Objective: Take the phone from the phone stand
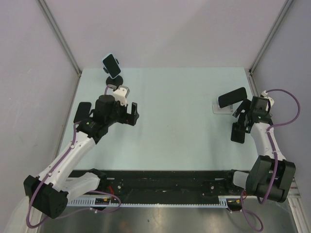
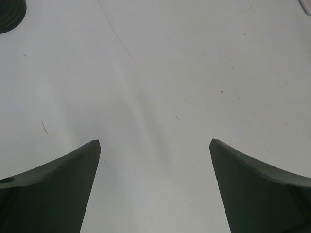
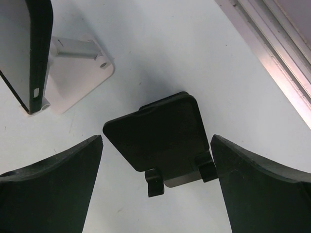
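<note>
A dark phone [image 1: 111, 65] leans on a black round-based stand [image 1: 115, 81] at the far left. A second phone [image 1: 232, 97] [image 3: 26, 48] rests on a white stand [image 1: 221, 109] [image 3: 77, 68] at the right. My left gripper [image 1: 109, 114] [image 2: 155, 143] hangs open over bare table just in front of the round stand, whose base edge [image 2: 9, 12] shows at the top left. My right gripper [image 1: 239, 120] [image 3: 156, 138] is open beside the white stand, with a black phone stand between its fingers.
A black phone stand with no phone on it [image 3: 158, 138] stands on the table below my right gripper, between its fingers. The pale green table [image 1: 180, 111] is enclosed by grey walls at the back and both sides. A metal rail [image 3: 272, 43] runs along the right wall.
</note>
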`<state>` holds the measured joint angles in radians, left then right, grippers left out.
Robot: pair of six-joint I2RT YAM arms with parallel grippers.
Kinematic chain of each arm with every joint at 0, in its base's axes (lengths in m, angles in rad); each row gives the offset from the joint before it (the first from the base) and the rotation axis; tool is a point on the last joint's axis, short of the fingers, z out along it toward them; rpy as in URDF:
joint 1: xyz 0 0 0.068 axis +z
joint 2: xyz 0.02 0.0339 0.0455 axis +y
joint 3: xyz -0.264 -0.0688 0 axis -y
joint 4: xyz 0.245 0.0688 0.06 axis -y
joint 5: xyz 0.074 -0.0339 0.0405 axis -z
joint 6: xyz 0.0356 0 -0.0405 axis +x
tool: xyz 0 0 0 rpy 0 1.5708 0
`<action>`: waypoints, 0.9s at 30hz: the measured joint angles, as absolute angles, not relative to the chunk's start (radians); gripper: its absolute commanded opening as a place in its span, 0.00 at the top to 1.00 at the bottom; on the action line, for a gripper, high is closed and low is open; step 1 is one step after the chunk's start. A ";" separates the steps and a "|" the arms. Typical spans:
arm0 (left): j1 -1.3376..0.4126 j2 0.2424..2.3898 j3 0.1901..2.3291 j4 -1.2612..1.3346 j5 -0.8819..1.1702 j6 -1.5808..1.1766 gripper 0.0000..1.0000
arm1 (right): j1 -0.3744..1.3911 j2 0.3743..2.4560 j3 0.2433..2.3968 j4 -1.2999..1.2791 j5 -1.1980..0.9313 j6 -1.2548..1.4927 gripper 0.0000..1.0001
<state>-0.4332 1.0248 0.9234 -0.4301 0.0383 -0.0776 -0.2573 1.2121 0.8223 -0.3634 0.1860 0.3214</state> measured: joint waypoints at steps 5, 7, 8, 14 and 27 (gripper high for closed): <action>-0.437 1.025 0.923 -0.430 0.038 -0.077 0.00 | -0.257 1.234 0.820 -0.344 0.168 0.305 0.09; -0.439 1.025 0.923 -0.430 0.037 -0.077 0.00 | -0.257 1.235 0.819 -0.342 0.172 0.297 0.20; -0.439 1.025 0.923 -0.430 0.037 -0.076 0.00 | -0.257 1.235 0.819 -0.340 0.176 0.292 0.25; -0.453 1.022 0.921 -0.430 0.031 -0.071 0.00 | -0.283 1.232 0.819 -0.276 0.194 0.238 0.52; -0.463 0.998 0.912 -0.429 0.023 -0.068 0.00 | -0.303 1.278 0.817 -0.109 0.156 0.082 0.59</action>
<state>-0.4629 0.9977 0.9123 -0.4294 0.0227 -0.0681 -0.3031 1.2778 0.8173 -0.1085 0.1558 0.0818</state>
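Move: The empty black phone stand is right at the right hand's open fingers: its middle lies about 1 cm ahead, 2 cm to the left and 4 cm below, with the upright plate between and just below the tips. The other stand, still with its phone, is roughly 16 cm ahead of the hand, 10 cm to its left and 3 cm lower. From the idle left hand, the empty stand lies some 79 cm to the right, 3 cm ahead and 13 cm below. The right hand sinks a touch, then its wide-open fingers close to a bit under half open, coming onto the empty stand's black plate. As they close, it pushes the stand forward and to the right, about 5 cm in all towards the table's side rail, rising some 2 cm late on while the wrist rolls about 10 degrees, right side up. ##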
